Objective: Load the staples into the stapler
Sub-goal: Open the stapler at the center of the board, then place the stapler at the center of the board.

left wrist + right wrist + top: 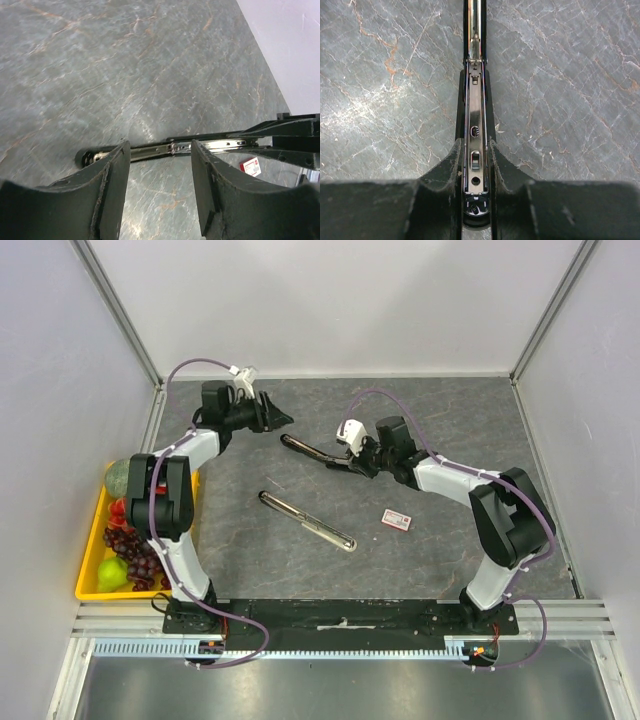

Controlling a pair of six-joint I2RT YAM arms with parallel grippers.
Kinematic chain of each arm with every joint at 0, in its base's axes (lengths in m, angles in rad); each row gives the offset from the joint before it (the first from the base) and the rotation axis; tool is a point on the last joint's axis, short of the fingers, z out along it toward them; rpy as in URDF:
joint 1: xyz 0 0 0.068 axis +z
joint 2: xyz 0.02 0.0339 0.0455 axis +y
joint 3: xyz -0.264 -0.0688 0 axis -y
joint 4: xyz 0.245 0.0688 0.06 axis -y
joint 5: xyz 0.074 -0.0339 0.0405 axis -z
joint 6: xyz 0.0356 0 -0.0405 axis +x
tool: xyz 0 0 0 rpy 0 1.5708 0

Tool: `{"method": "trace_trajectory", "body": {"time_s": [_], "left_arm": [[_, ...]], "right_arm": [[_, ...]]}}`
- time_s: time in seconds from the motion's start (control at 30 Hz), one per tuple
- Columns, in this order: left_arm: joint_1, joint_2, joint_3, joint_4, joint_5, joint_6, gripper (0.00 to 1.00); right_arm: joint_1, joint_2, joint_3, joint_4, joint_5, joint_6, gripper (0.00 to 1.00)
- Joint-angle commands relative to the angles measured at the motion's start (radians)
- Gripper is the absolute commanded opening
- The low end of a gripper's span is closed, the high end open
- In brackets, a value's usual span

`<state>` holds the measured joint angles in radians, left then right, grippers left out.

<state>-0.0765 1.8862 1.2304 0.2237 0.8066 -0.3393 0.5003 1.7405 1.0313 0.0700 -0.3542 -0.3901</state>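
Observation:
The stapler (305, 449) is held open above the grey table, a black body with a chrome rail (476, 125) along its top. My right gripper (347, 462) is shut on its near end, and its fingers (456, 155) press both sides of the rail. In the left wrist view the stapler (175, 148) lies crosswise just beyond my left gripper (159, 167). That gripper (283, 418) hovers open and empty off the stapler's far tip. The staples box (399, 518), white with red print, lies flat to the right of centre, and it also shows in the left wrist view as a small box (250, 166).
A long chrome bar (306, 522) lies diagonally in the middle of the table. A yellow tray (88, 558) with grapes, a green apple and a melon stands at the left edge. Pale walls close the back and both sides.

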Motion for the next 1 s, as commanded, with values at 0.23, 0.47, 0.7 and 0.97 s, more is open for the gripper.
{"method": "trace_trajectory", "body": {"time_s": [0.23, 0.47, 0.7, 0.97], "left_arm": [[-0.114, 0.117, 0.121, -0.121, -0.083, 0.106, 0.57], [-0.120, 0.139, 0.095, -0.155, -0.124, 0.137, 0.56], [-0.135, 0.174, 0.119, -0.217, -0.190, 0.164, 0.56], [-0.147, 0.205, 0.135, -0.254, -0.202, 0.177, 0.57]], "right_arm": [[0.014, 0.031, 0.000, -0.157, 0.032, -0.038, 0.00], [0.015, 0.057, 0.029, -0.190, 0.031, -0.033, 0.00], [0.015, 0.085, 0.058, -0.234, 0.035, -0.026, 0.00], [0.015, 0.135, 0.099, -0.326, 0.069, -0.032, 0.00]]}}
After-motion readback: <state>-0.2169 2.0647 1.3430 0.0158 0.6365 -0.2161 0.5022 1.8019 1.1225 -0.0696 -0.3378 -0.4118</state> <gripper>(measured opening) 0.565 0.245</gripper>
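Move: The black stapler already lies opened out. The middle of its cover is about 4 cm right of the left hand, 1 cm back and some 11 cm below it. The hinge is roughly 10 cm to that hand's right and 4 cm back, at the same depth. From the right hand, which pinches the base, the cover's middle lies about 15 cm left, 9 cm ahead and 3 cm below; the staple box is some 10 cm right, 14 cm back and 5 cm below. The right fingers keep their pinch on the stapler's base, easing down about 1.5 cm with a slight dip. The left hand first swings right over the opened cover, then sinks onto or close above its hinge-side half, about 9 cm down and 4 cm right overall, its fingertips tipping some 15 degrees steeper; the fingers stay half open, and whether they touch can't be seen. ##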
